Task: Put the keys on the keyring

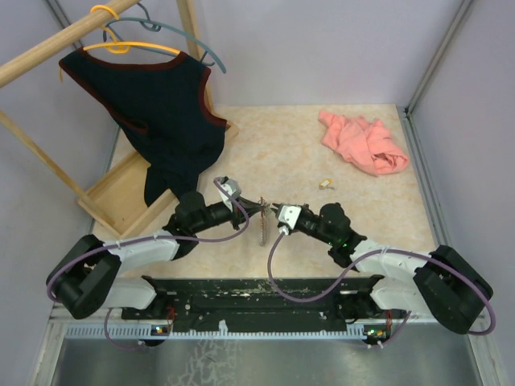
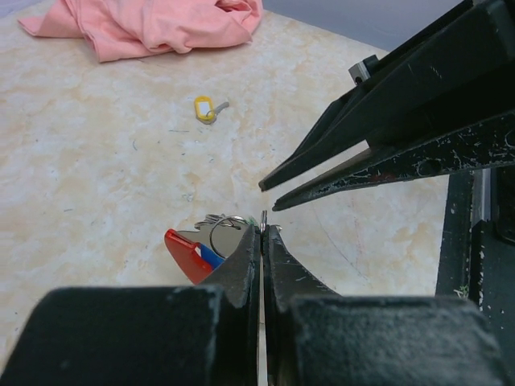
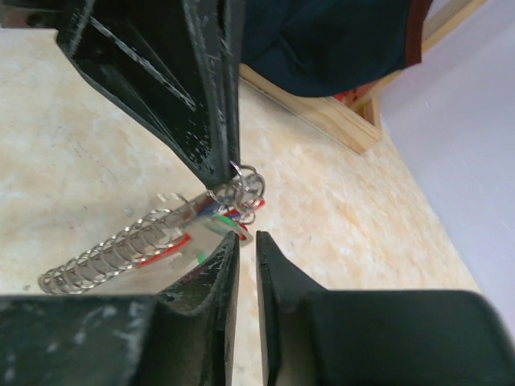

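Note:
The keyring (image 1: 263, 229) hangs between my two grippers above the table's near middle. Its silvery coiled strip (image 3: 113, 253) with a red loop trails toward the front, and a bunch of split rings (image 3: 248, 186) sits at its top. My left gripper (image 2: 264, 229) is shut on a thin metal ring of it. Keys with red and blue tags (image 2: 193, 253) hang just left of the fingers. My right gripper (image 3: 246, 237) stands just right of the rings, jaws a narrow gap apart, nothing between them. A loose key with a yellow tag (image 2: 206, 108) lies on the table beyond.
A crumpled pink cloth (image 1: 362, 143) lies at the back right. A wooden rack (image 1: 113, 193) with a dark vest (image 1: 161, 104) on a hanger stands at the left. The loose key (image 1: 325, 184) lies between the cloth and the right arm.

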`<state>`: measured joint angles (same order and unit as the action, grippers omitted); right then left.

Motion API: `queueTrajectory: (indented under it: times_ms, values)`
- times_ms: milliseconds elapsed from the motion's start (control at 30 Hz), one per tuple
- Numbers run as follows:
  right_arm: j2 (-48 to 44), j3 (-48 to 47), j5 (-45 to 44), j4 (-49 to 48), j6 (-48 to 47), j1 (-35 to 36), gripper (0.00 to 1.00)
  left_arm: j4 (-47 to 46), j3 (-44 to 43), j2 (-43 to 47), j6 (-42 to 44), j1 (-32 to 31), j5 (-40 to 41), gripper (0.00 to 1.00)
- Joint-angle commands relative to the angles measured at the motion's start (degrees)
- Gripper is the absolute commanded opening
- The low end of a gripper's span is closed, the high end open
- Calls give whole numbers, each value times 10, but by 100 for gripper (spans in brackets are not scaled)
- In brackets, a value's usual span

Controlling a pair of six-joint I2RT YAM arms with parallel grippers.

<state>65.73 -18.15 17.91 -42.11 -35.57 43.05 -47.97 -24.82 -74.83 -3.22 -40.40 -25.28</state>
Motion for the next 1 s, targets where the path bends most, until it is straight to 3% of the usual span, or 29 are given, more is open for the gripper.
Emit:
queueTrajectory:
  times_ms: [0,167,400,633,967]
  values:
    - [-16,-26,-47,-34,53,-6,19,-17,-9,0,-10,2,17,0]
    - [-45,-24,-43,-5,67,-5,34,-3,-14,-1,-21,1,41,0]
    - [-65,0,1,-9,58,20,34,16,-22,-4,-27,1,57,0]
    - [-26,25,45,-58,-64,30,34,26,-30,-8,-28,1,48,0]
    - [-1,2,54,6,-203,31,36,55,-44,-10,-25,2,45,0]
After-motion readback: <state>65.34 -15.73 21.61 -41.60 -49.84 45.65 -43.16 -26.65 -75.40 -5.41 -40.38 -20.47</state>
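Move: The green-tagged key hangs at the keyring about 3 cm left of the right hand, 1 cm ahead and 2 cm below. The keyring's gripped end is also about 3 cm left and 1 cm ahead, at hand height. The yellow-tagged key lies on the table some 13 cm ahead of the right hand, 17 cm right and 15 cm below. From the left hand, the green-tagged key is about 1 cm right and 2 cm below. The green-tagged key is left at the keyring as the right fingers, already parting, open further to about a third. The right hand edges right and rises nearly 3 cm, then swings back and slightly left, away from the gripped end, and sinks about 4 cm, the wrist rolling and turning some 15 degrees. The left hand keeps its pinch and eases 1.5 cm forward and a little down. ##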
